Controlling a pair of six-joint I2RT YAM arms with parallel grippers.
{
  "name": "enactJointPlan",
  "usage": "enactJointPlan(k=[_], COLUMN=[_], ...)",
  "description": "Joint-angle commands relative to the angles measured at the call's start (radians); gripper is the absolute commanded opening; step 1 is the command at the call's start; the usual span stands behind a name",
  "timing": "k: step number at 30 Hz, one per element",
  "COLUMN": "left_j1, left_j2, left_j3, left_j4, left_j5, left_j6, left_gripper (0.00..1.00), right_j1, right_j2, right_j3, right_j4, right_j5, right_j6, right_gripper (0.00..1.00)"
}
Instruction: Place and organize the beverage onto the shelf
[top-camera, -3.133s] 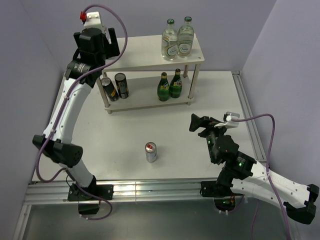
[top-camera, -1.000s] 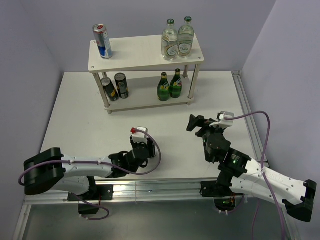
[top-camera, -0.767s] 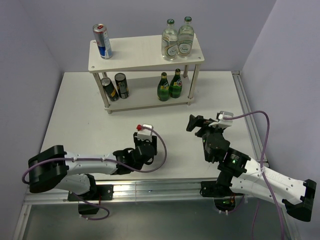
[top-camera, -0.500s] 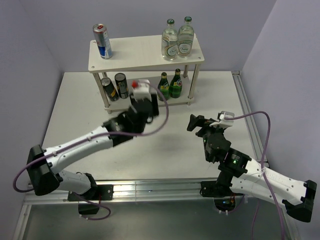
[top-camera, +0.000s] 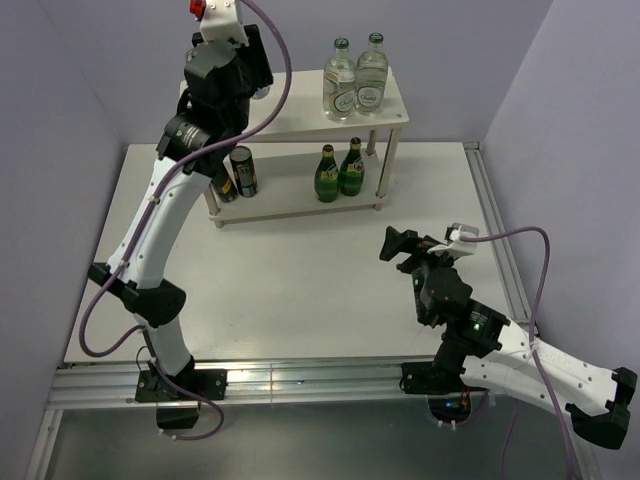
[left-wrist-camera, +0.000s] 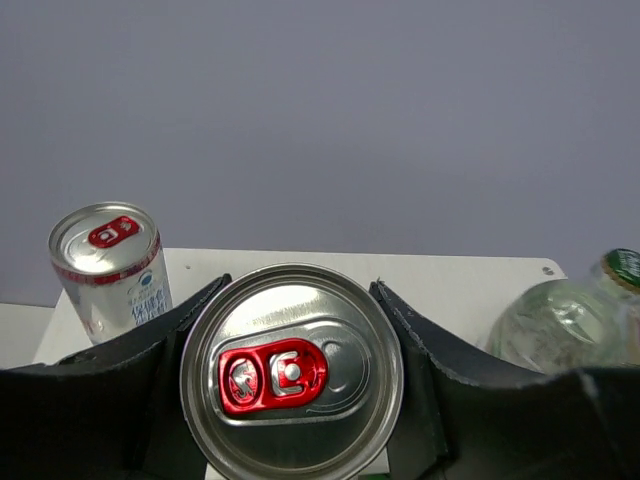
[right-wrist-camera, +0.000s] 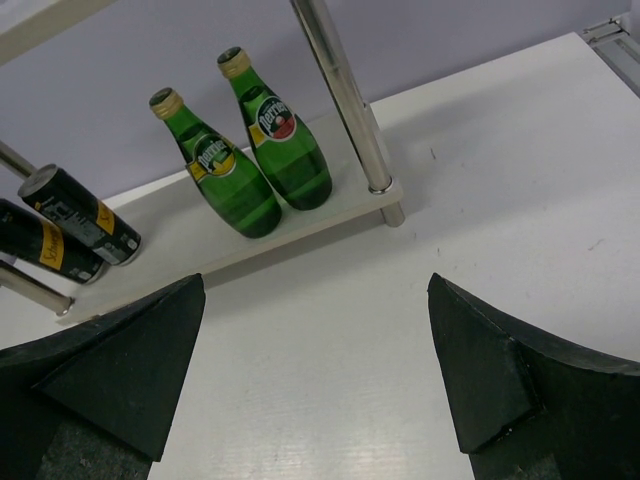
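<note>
In the left wrist view, my left gripper (left-wrist-camera: 300, 284) is shut on a silver can with a red tab (left-wrist-camera: 290, 370), its fingers (left-wrist-camera: 425, 350) pressed against both sides. The can hangs over the left end of the pale shelf's top board (left-wrist-camera: 460, 290), beside another silver-blue can (left-wrist-camera: 108, 260) standing there. From above, my left gripper (top-camera: 235, 75) hides both cans. Two clear bottles (top-camera: 355, 82) stand on the top right of the shelf (top-camera: 300, 115), and two green bottles (top-camera: 339, 172) stand below. My right gripper (top-camera: 422, 243) hovers open and empty over the table.
Two dark cans (top-camera: 230, 173) stand on the lower tier's left end, also seen as dark cans (right-wrist-camera: 85, 215) in the right wrist view. A metal shelf leg (right-wrist-camera: 350, 100) rises beside the green bottles (right-wrist-camera: 250, 160). A purple wall stands close behind the shelf.
My left arm has swung up from low over the table's front to the shelf's top left, carrying the can. The right arm has barely shifted.
</note>
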Motion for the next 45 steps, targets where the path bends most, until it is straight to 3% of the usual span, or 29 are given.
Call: enactJointPlan(k=[1,12,21,32,35,39,45], left_j1=[0.054,0.145,0.166,0.167,0.166,0.168,0.168], left_j2=[0.052,0.079,0.088,0.094,0.097,0.1,0.1], left_j3=[0.108,0.06,0.046,0.033,0.028,0.022,0.009], left_j4=[-0.038,-0.026,-0.052,-0.093,-0.093,-0.087,-0.078], left_j5=[0.078,0.104,0.107,0.104,0.101,0.095,0.086], left_j6=[0.05,0.033,0.035,0.053,0.056,0.058,0.058], left_gripper=[0.17,0.17,0.28,0.32,0.42,0.69,0.86], right_j1=[-0.008,-0.011,-0.016,-0.019,-0.019,-0.019,-0.02], right_j2=[-0.018,-0.018,-0.009,-0.008,-0.004,-0.004,-0.006], right_j3=[-0.001,-0.006,-0.009,-0.009,-0.009,-0.011,-0.011], right_j4=[0.019,0.019,0.019,0.019,0.019,0.019,0.019], right_j5=[0.014,0.001,-0.003,-0.006,-0.007,-0.009,-0.007], right_j6=[0.001,0.005,0.005,0.01,0.008,0.011,0.012], right_gripper=[0.99,0.99,0.99,0.99,0.99,0.99,0.99])
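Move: The left hand already holds the silver can above the left part of the shelf's top board. The free spot it is taken to lies about 6 cm ahead, 4 cm left and 9 cm lower. The first silver can stands roughly 7 cm to the left of that spot. The nearer clear bottle is about 5 cm ahead of the hand, 14 cm right and 8 cm lower. From the idle right hand, the spot is some 27 cm forward, 34 cm left and 18 cm higher. Down, forward and a little left, the left hand carries the gripped silver can to the top board beside the first can, about 8 cm down and 6 cm forward. The wrist tips down some 10 degrees, mostly in the quick first part, before a slow last lowering; then the hand stays put and opens its fingers, letting go. ##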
